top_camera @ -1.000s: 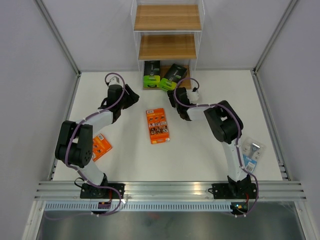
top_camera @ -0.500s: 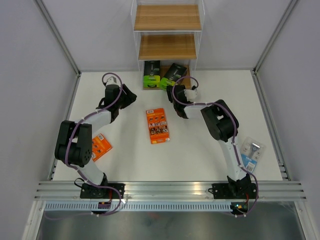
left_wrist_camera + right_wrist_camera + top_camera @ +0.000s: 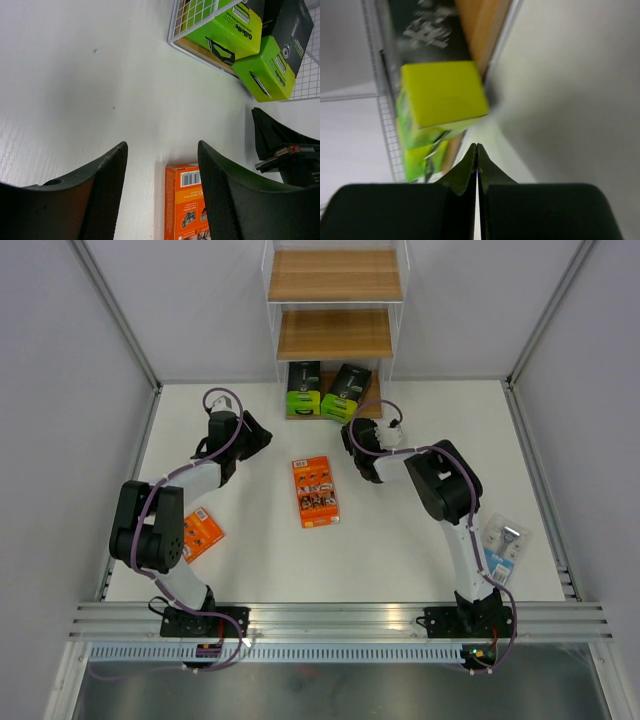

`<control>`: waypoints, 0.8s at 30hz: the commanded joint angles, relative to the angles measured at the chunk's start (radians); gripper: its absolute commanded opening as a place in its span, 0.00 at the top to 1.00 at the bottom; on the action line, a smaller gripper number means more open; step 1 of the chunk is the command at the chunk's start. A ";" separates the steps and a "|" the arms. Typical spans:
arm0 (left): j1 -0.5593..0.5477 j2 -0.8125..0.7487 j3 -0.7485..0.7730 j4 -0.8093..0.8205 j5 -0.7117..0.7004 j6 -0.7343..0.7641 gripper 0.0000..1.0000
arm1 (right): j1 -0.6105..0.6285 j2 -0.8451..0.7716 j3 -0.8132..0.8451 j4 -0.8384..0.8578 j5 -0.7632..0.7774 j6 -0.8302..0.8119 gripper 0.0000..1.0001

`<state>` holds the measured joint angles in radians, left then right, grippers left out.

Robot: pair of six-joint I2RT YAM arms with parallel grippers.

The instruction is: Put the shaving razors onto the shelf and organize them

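Observation:
The shelf [image 3: 335, 335] stands at the table's far edge. Two green-and-black shaving razor packs [image 3: 303, 390] [image 3: 344, 392] lie side by side on its bottom board. One orange pack [image 3: 315, 492] lies mid-table; another [image 3: 202, 532] sits partly under the left arm. A light blue blister pack [image 3: 503, 545] lies at the right. My right gripper [image 3: 477, 146] is shut on nothing, just in front of the right green pack [image 3: 442, 95]. My left gripper [image 3: 161, 147] is open and empty, above the table beyond the orange pack's [image 3: 187, 205] barcode end.
Grey walls with metal rails close the table in on both sides. The shelf's white wire frame [image 3: 187, 15] edges the bottom board. My right gripper's black body [image 3: 280, 145] shows in the left wrist view, to the right of the orange pack.
My right gripper has closed and drawn back a little from the shelf. The right green pack now lies straighter and further onto the bottom board. The left gripper shifted slightly.

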<state>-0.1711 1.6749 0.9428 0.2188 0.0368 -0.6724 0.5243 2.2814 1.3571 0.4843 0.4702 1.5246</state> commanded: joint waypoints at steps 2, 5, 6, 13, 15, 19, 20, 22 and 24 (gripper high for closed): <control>0.005 -0.037 -0.010 0.034 0.018 0.017 0.36 | -0.070 -0.095 -0.087 -0.006 0.001 -0.067 0.99; 0.005 -0.041 -0.016 0.030 0.011 0.017 0.37 | -0.105 -0.120 -0.108 -0.004 -0.021 -0.115 1.00; 0.005 -0.043 -0.019 0.031 0.011 0.016 0.37 | -0.115 -0.125 -0.108 -0.009 -0.028 -0.135 0.99; 0.005 -0.035 -0.007 0.033 0.009 0.019 0.37 | -0.116 -0.145 -0.076 -0.006 -0.126 -0.169 0.64; 0.005 -0.037 -0.003 0.030 0.003 0.017 0.37 | -0.101 -0.149 -0.081 0.005 -0.136 -0.132 0.60; 0.005 -0.038 -0.002 0.027 0.003 0.014 0.37 | -0.072 -0.152 -0.090 0.040 -0.168 -0.060 0.60; 0.005 -0.040 -0.002 0.027 0.006 0.013 0.37 | -0.054 -0.149 -0.093 0.052 -0.163 -0.043 0.59; 0.005 -0.044 -0.007 0.027 0.005 0.016 0.37 | -0.041 -0.128 -0.079 0.068 -0.153 -0.027 0.59; 0.005 -0.049 -0.010 0.022 0.002 0.020 0.37 | -0.029 -0.103 -0.032 0.068 -0.153 -0.018 0.58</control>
<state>-0.1711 1.6672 0.9279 0.2173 0.0364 -0.6724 0.4805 2.1757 1.2594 0.4938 0.3214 1.4570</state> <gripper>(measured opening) 0.634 0.415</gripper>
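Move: The right razor box, slightly askew on the bottom shelf, has its middle about 10 cm ahead of the right hand, almost in line and perhaps 2 cm higher, with its green end just beyond the shut fingertips. The left razor box also lies 10 cm ahead but 12 cm to the left; the orange pack is some 17 cm back and 8 cm left, 4 cm lower. From the left hand, the right razor box is roughly 16 cm ahead, 24 cm right and 4 cm below. With its fingers shut, the right hand swings quickly about 8 cm to the right in front of the shelf, dipping some 2 cm on the way, then reverses and comes back about 7 cm to the left towards the right razor box's green end while rising about 4 cm from its lowest point. The fingers start to open as it turns around and end a bit under half open, the hand easing back a couple of centimetres and turning some 10 degrees counter-clockwise on the return, still short of the green end with no grip on the box. ##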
